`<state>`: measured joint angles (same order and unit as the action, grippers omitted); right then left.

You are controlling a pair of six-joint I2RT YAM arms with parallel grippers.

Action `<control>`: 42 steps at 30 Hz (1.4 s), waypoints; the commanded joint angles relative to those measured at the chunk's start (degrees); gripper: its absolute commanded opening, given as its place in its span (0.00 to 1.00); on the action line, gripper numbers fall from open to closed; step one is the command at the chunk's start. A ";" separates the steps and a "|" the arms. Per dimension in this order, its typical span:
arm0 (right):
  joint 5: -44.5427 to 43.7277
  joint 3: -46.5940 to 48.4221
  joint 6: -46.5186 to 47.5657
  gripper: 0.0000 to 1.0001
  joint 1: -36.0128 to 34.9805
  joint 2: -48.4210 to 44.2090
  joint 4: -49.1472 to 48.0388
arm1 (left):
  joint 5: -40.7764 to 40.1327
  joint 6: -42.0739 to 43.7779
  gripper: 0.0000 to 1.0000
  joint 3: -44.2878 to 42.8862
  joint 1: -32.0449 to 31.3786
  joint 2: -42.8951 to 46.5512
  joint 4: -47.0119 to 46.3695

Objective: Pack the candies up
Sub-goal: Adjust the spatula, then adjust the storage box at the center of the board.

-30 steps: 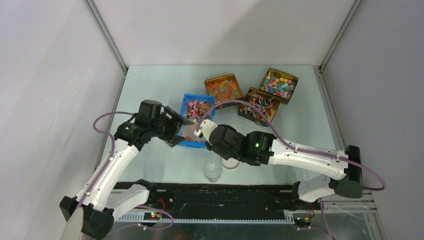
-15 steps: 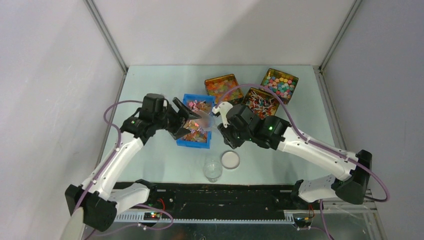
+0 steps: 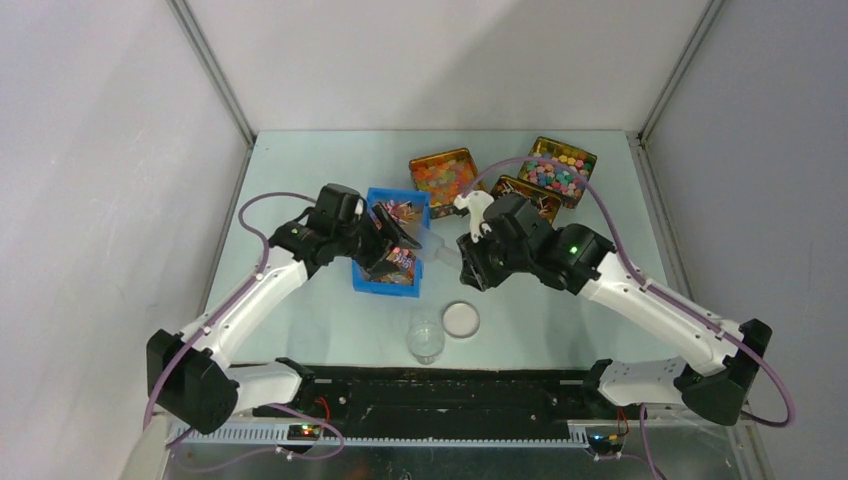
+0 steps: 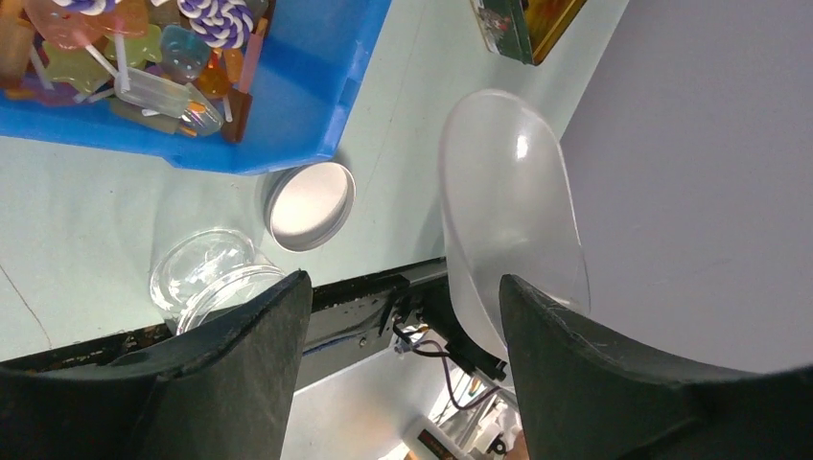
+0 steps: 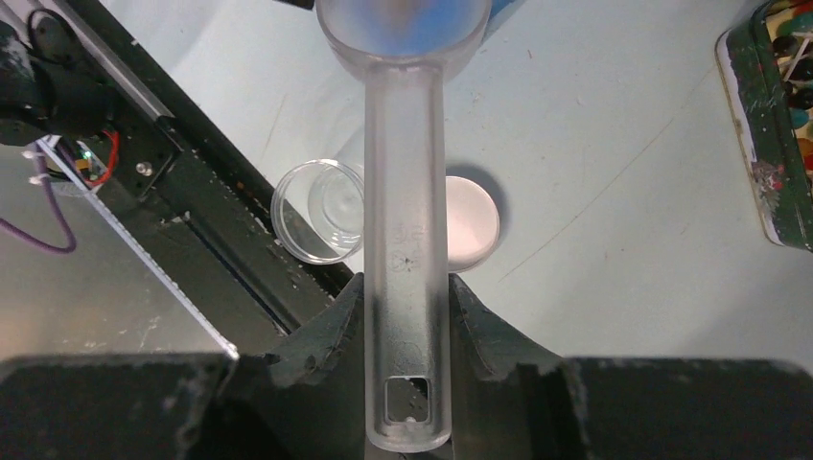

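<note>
The candies (image 3: pixel 397 262) (image 4: pixel 144 57) lie mixed in a blue bin (image 3: pixel 375 285) (image 4: pixel 297 105). My right gripper (image 3: pixel 463 251) (image 5: pixel 406 287) is shut on the handle of a clear plastic scoop (image 5: pixel 406 201). The scoop's bowl (image 3: pixel 436 247) (image 4: pixel 508 211) hangs just right of the bin and looks empty. My left gripper (image 3: pixel 395 240) (image 4: pixel 403 287) is open above the bin's right side, with the scoop bowl close beyond its right finger (image 4: pixel 614 374). A clear jar (image 3: pixel 427 340) (image 4: pixel 211 273) (image 5: pixel 321 211) stands open near the front edge, its round lid (image 3: pixel 461 319) (image 4: pixel 309 192) (image 5: pixel 472 222) beside it.
Three gold tins of other sweets sit at the back: one (image 3: pixel 445 172) behind the bin, one (image 3: pixel 560 165) at the far right, one (image 3: pixel 530 190) partly hidden by my right arm. The black base rail (image 3: pixel 430 395) runs along the near edge.
Both arms have swung back and to the right. The scoop has moved from above the bin's near end to its right side. My left gripper moved across over the bin.
</note>
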<state>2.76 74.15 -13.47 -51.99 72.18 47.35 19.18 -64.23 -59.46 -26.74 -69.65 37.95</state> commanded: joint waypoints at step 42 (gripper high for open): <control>7.48 -8.30 -1.90 0.00 24.43 -10.60 4.70 | 1.90 21.42 0.80 -8.98 -3.74 -21.71 -4.26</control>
<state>8.10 65.78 -16.08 -29.69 63.53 51.59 18.94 -42.17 -68.34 -28.86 -88.44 39.22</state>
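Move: From the left hand, empty and open beside the spatula's bowl, the glass jar stands about 9 cm back, 3 cm right and 15 cm lower; the lid lies some 3 cm back, 11 cm right and 19 cm down, the blue box's middle roughly 14 cm ahead, 4 cm left and 17 cm below. The right hand holds the spatula handle: the lollipop tin is about 24 cm ahead, 14 cm right, 20 cm lower; the orange-candy tin some 33 cm ahead and 2 cm left. Rightward and a little forward, after a short pause, the right hand carries the spatula about 10 cm towards the lollipop tin, sinking slightly and turning some 20 degrees clockwise with its grip kept. The left hand, open throughout, leaves the bowl: it rises forward and left, then drops some 9 cm from its peak and swings right over the blue box's right side, turning clockwise. ##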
